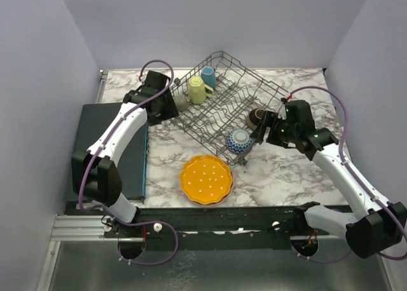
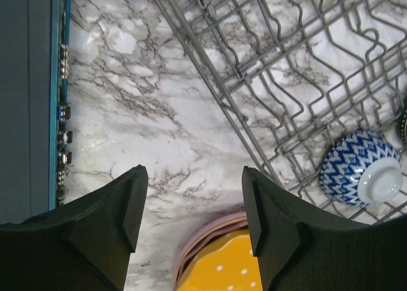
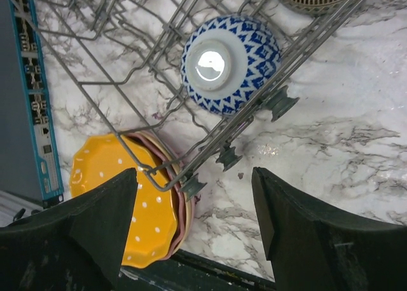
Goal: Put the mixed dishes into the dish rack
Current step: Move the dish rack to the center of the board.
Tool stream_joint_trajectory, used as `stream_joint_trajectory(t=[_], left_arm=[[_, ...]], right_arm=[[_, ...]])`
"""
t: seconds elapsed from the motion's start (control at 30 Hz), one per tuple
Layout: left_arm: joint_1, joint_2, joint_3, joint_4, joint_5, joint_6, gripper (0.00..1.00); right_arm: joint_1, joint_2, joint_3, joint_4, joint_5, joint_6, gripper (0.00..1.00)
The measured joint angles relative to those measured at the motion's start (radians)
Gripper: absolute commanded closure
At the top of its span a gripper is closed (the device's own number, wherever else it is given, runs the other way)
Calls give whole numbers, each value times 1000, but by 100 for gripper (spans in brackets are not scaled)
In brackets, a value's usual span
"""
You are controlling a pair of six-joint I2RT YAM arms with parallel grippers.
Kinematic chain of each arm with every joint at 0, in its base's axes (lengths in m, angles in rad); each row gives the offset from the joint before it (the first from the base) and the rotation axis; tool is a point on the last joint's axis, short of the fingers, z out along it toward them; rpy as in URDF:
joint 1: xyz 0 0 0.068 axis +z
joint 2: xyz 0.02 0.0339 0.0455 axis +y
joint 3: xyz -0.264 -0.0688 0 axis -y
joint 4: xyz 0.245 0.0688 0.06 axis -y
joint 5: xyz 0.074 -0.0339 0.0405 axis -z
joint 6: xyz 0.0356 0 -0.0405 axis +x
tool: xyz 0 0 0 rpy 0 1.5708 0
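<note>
The grey wire dish rack (image 1: 222, 107) stands mid-table. A yellow mug (image 1: 198, 89) and a blue mug (image 1: 208, 77) sit at its far end, and an olive mug (image 1: 181, 101) at its left edge. A blue-patterned bowl (image 1: 239, 140) lies upside down in its near corner, a dark brown bowl (image 1: 256, 117) by its right side. The orange white-dotted scalloped plate (image 1: 206, 179) tops a stack of pink and peach plates on the table in front. My left gripper (image 1: 169, 105) hangs open and empty beside the olive mug. My right gripper (image 1: 261, 131) is open and empty between the two bowls.
A dark flat mat (image 1: 111, 145) with a blue edge lies left of the rack. Walls close in the table on the left, back and right. In the right wrist view, the rack's (image 3: 159, 81) near corner overhangs the plate stack (image 3: 127, 196).
</note>
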Motion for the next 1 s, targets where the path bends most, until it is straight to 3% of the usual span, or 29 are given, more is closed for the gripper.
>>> stream_joint_trajectory(t=[0.6,1.0], left_arm=[[-58,-392,-386,21,225,-25,34],[-58,-431,-468,63,274,-40,34]], right_arm=[[72,-5,-21,-31,19,24,37],[113,113,-77,33,47,93,44]])
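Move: Just below the open right hand, about 3 cm left, 2 cm back and 9 cm down, is the dish rack's right rail near its closest corner. The blue bowl lies roughly 4 cm ahead and 5 cm left, the dark bowl some 12 cm ahead, 1 cm right. From the left hand, the rack's near rail is about 8 cm right, level with it, and the yellow plates some 20 cm back, 14 cm right. Sinking beside the blue bowl, the right hand comes down about 6 cm towards the rack's right rail near the wheels, after first easing a little back and left; its fingers tip 10 degrees steeper and partly close, still open. Meanwhile the empty left hand draws back some 13 cm and slightly right, away from the rack's left corner towards the yellow plates, fingers kept open. ##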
